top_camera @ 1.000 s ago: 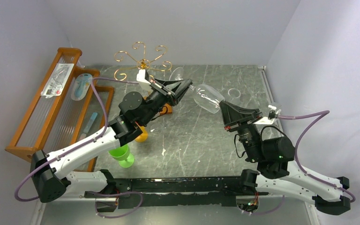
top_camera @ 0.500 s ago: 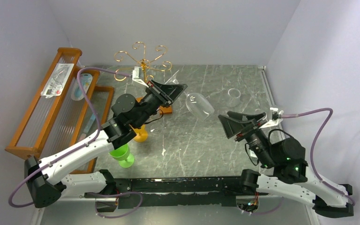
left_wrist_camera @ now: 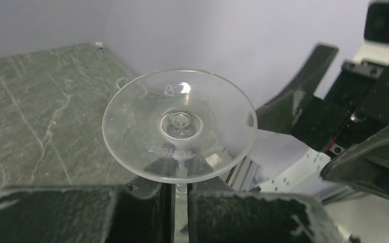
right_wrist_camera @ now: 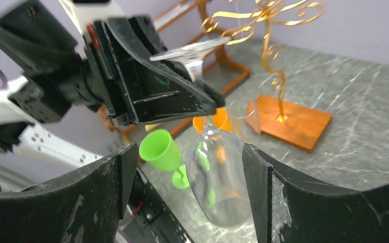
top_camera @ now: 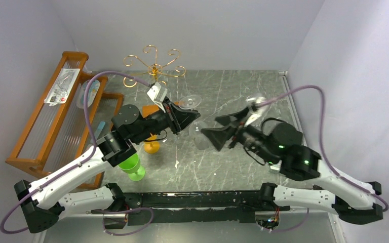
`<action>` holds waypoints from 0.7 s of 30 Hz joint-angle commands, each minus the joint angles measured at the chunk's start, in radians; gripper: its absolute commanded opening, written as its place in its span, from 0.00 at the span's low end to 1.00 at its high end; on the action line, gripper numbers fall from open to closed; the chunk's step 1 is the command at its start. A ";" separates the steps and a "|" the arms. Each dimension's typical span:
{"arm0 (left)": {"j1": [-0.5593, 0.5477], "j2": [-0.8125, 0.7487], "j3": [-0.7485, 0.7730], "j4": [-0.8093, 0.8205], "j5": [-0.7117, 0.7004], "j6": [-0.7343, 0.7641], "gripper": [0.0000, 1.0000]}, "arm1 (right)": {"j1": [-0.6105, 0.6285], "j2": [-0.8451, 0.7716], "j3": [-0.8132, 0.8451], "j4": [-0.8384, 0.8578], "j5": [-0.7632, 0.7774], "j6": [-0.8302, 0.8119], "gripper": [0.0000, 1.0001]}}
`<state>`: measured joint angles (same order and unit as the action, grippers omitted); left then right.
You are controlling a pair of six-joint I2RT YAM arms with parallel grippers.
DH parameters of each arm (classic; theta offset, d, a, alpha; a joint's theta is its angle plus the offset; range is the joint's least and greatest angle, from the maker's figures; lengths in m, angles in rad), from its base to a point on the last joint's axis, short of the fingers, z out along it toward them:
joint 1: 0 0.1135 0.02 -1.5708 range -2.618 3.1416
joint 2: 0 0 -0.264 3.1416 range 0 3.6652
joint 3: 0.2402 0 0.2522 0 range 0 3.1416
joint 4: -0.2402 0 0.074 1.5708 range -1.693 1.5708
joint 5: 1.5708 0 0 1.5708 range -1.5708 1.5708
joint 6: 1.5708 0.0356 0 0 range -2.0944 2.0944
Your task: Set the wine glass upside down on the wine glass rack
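Observation:
The clear wine glass [top_camera: 198, 132] hangs foot up and bowl down, a little tilted, above the table's middle. My left gripper [top_camera: 185, 117] is shut on its stem [left_wrist_camera: 181, 188], just under the round foot [left_wrist_camera: 180, 124]. My right gripper [top_camera: 222, 127] stands open just right of the glass. In the right wrist view the bowl [right_wrist_camera: 218, 177] sits between the spread fingers [right_wrist_camera: 106, 197] without touching them. The gold wire wine glass rack [top_camera: 154, 66] stands at the back, behind the left gripper, on its wooden base [right_wrist_camera: 294, 121].
A green cup [top_camera: 130, 166] and an orange cup [top_camera: 152, 147] stand on the table under the left arm. A big wooden shelf [top_camera: 55, 111] with ribbed panels fills the left side. Walls close the back and right.
My right gripper opened and let go of the bowl, then swung left and lower. My left gripper, still shut on the stem, drew the glass nearer and turned it bowl down.

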<state>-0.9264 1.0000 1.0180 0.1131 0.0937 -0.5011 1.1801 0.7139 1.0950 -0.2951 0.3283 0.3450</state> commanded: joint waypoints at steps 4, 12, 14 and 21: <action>-0.002 -0.063 -0.012 0.060 0.208 0.105 0.05 | 0.005 0.113 -0.034 0.083 -0.187 -0.022 0.79; -0.001 -0.066 -0.057 0.128 0.235 0.042 0.05 | 0.005 0.049 -0.206 0.379 -0.153 0.002 0.69; -0.002 -0.062 -0.051 0.123 0.245 0.043 0.05 | 0.006 0.053 -0.223 0.405 -0.134 -0.007 0.64; -0.001 -0.060 -0.027 0.070 0.270 0.051 0.05 | 0.005 0.069 -0.222 0.387 -0.123 -0.046 0.43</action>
<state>-0.9264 0.9489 0.9657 0.1478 0.3157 -0.4450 1.1801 0.7815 0.8753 0.0555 0.1947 0.3275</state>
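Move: Some 2 cm ahead of the right hand, 5 cm to its left and 6 cm lower is the middle of the upside-down wine glass; the left fingertips pinching its stem are about 4 cm ahead, 6 cm left and 1 cm below. From the left hand, the glass's middle is 2 cm back, 1 cm right and 5 cm below. The rack's top arms lie about 22 cm ahead of the left hand, 16 cm left and 6 cm lower. Sweeping left about 5 cm and dropping some 4 cm, the right hand brings its wide-open fingers in just under the left fingertips, to straddle the glass where stem meets bowl, then stays there, closing them part way. The left hand keeps its pinch on the stem and draws the glass back about 4 cm, away from the rack, turning some 10 degrees clockwise. ##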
